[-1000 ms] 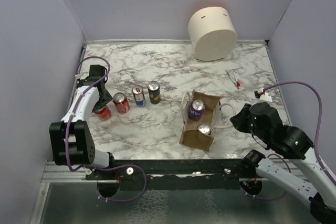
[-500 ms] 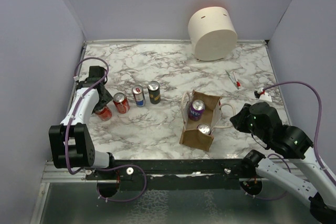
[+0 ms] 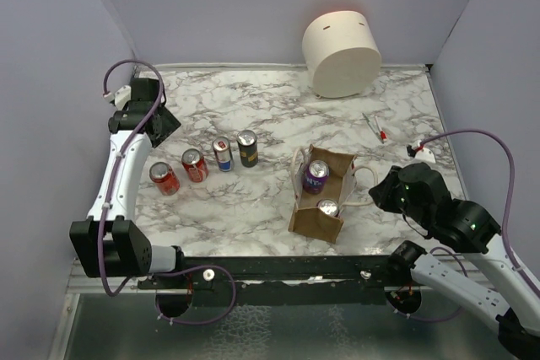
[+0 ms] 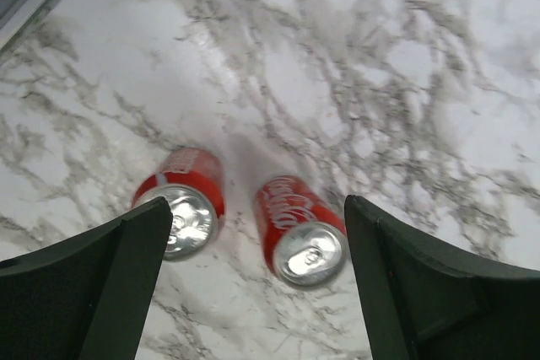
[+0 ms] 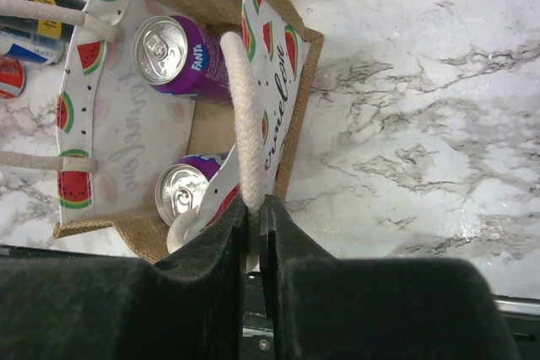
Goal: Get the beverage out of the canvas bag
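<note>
The canvas bag (image 3: 315, 218) stands open near the table's front, with two purple beverage cans inside it, one at the far end (image 3: 316, 175) and one at the near end (image 3: 327, 207). My right gripper (image 3: 377, 194) is at the bag's right side, shut on its white rope handle (image 5: 240, 115). In the right wrist view the bag (image 5: 299, 115) shows a watermelon-print lining, a purple Fanta can (image 5: 173, 52) and a second can (image 5: 186, 191). My left gripper (image 3: 159, 124) hangs open and empty high over the far left, above two red cans (image 4: 181, 212) (image 4: 301, 229).
Four cans stand in a row left of the bag: two red (image 3: 164, 178) (image 3: 195, 165), one blue-white (image 3: 223, 154), one dark (image 3: 247, 147). A large cream cylinder (image 3: 342, 52) sits at the back. A pen (image 3: 374, 126) and a small white item (image 3: 424, 153) lie at the right.
My left gripper opened, let go of the leftmost red can, then rose and drew back toward the far left. The right gripper still holds the rope handle.
</note>
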Available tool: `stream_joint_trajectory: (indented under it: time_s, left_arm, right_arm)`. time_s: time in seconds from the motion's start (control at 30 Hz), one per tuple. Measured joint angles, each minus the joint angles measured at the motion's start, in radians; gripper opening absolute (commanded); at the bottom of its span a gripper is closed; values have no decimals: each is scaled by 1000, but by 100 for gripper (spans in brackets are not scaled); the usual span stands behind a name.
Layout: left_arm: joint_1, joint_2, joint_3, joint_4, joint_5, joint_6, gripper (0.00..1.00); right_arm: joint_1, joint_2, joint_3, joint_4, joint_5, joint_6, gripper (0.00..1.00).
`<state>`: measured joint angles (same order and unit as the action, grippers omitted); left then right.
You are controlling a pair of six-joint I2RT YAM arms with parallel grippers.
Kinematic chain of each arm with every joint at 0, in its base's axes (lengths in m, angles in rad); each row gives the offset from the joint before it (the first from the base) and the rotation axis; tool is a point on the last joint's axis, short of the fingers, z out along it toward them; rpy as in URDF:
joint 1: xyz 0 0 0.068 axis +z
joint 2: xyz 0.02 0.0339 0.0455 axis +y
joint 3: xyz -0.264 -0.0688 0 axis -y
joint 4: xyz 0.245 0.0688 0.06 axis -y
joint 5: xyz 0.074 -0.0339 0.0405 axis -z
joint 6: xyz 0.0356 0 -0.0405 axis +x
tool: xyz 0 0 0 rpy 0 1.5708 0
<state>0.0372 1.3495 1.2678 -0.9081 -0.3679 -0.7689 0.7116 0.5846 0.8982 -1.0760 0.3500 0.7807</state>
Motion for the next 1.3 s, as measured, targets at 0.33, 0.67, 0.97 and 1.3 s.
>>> stream_joint_trajectory:
  time_s: [0.33, 0.67, 0.97, 1.3]
  left_arm:
    - [-452, -79, 130, 194, 116, 25, 83]
    - [-1091, 170, 401, 307, -9, 175, 80]
    - [-1253, 304, 448, 263, -26, 279, 67]
    - [-1311, 505, 427, 224, -41, 343, 63]
  right_arm:
    - [0, 5, 0, 0, 0, 0, 11]
    - [0, 11, 0, 0, 1, 5, 11]
    - [0, 9, 0, -1, 4, 16, 11]
    - [0, 9, 0, -2, 5, 26, 11]
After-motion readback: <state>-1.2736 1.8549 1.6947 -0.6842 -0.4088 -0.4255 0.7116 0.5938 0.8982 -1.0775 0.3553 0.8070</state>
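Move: Far off to the left hand's right, about 51 cm, and some 15 cm nearer the base, stands the front Fanta can in the canvas bag, its middle about 12 cm below the empty hand. The back Fanta can is roughly 11 cm farther out than the front one and 3 cm to its left. The black can stands about 8 cm ahead and 26 cm right of the hand. From the right hand the front Fanta can lies level, some 12 cm left and 12 cm lower. Sweeping about 50 cm to the right, the left hand first climbs some 15 cm, then draws back about 13 cm net and sinks back to its starting height over the open bag, close above the front Fanta can. On the way the wrist turns nearly 90 degrees clockwise and the open fingers narrow partly. The right hand stays put, still pinching the bag's handle. ##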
